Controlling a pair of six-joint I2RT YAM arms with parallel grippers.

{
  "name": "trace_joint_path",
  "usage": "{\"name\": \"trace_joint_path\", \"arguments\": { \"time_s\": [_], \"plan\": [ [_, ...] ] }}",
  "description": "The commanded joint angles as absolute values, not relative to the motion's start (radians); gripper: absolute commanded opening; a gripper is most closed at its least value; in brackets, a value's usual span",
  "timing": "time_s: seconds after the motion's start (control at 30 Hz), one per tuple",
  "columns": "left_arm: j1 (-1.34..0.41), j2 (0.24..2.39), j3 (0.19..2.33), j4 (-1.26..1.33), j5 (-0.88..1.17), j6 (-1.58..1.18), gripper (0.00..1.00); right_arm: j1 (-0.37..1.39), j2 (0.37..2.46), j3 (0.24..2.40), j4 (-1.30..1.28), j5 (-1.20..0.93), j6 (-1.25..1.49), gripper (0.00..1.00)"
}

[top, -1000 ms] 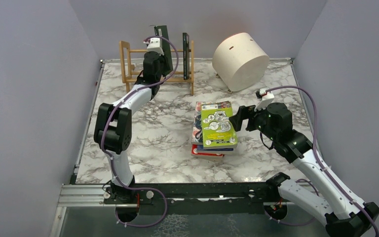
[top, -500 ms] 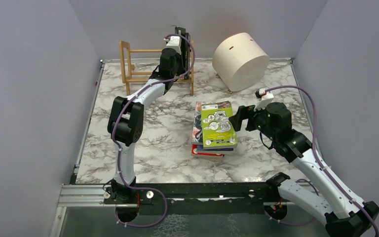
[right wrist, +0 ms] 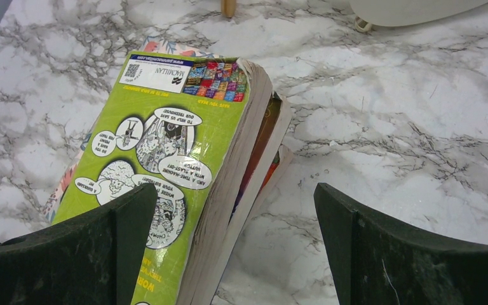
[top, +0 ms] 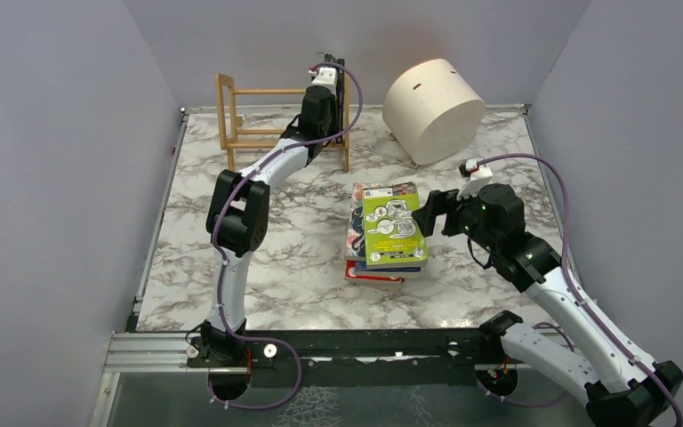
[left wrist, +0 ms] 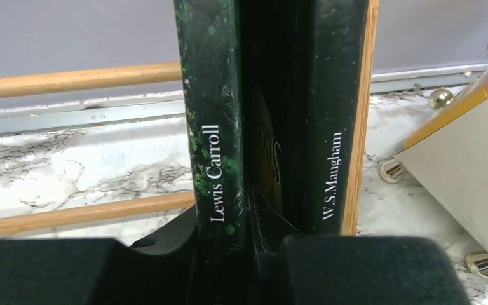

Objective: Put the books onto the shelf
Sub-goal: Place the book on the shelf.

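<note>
My left gripper [top: 324, 91] [left wrist: 229, 257] is shut on a dark green book [left wrist: 213, 127], held upright at the right end of the light-wood shelf [top: 236, 116]. The spine stands close beside a black book [left wrist: 330, 127] that leans on the shelf's end post [left wrist: 362, 127]. Mid-table lies a stack of books [top: 382, 253] with a lime green book [right wrist: 159, 152] on top. My right gripper [top: 431, 213] [right wrist: 235, 222] hangs open over the stack's right edge, one finger above the lime cover, the other above bare marble.
A cream cylindrical drum [top: 433, 108] on small brass feet stands at the back right, close to the shelf's right end; it shows as a pale slab [left wrist: 470, 159] in the left wrist view. Grey walls enclose the marble table [top: 258, 258].
My left arm has carried the dark green book rightward along the shelf, from its middle to beside the black book at the right end. The right arm has not moved.
</note>
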State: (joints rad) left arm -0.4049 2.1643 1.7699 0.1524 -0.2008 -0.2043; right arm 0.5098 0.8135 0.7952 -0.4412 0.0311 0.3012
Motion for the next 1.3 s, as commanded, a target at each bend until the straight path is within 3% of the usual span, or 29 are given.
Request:
{"name": "trace_joint_path", "arguments": {
  "time_s": [0.0, 0.73, 1.07, 1.27],
  "plan": [
    [-0.433, 2.178, 1.856, 0.170, -0.252, -0.183, 0.00, 0.515, 0.815, 0.788, -0.411, 0.018, 0.298, 0.93],
    [-0.448, 2.238, 1.888, 0.149, -0.221, -0.245, 0.00, 0.515, 0.814, 0.789, -0.412, 0.021, 0.298, 0.93],
    [-0.448, 2.190, 1.823, 0.188, -0.210, -0.258, 0.35, 0.514, 0.809, 0.788, -0.414, 0.021, 0.298, 0.93],
    [-0.449, 2.153, 1.790, 0.199, -0.206, -0.254, 0.38, 0.515, 0.807, 0.788, -0.415, 0.024, 0.298, 0.93]
  ]
}}
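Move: The left hand holds the Lewis Carroll book upright by its spine. Its slot on the shelf's lower rails is about 4 cm ahead and 8 cm below. The W.S. Maugham book stands about 3 cm to the right and 4 cm ahead; the shelf's middle is some 10 cm left and 4 cm ahead. The white drum lies roughly 22 cm right and 3 cm back. From the idle right hand, the slot is about 37 cm ahead and 21 cm left. Downward by about 2 cm, the left hand lowers the Lewis Carroll book beside the W.S. Maugham book with a slight tip of the wrist. After holding there briefly, the fingers part to about a third of their range, while the hand edges about 1 cm right and rises half a centimetre, still astride the spine. ##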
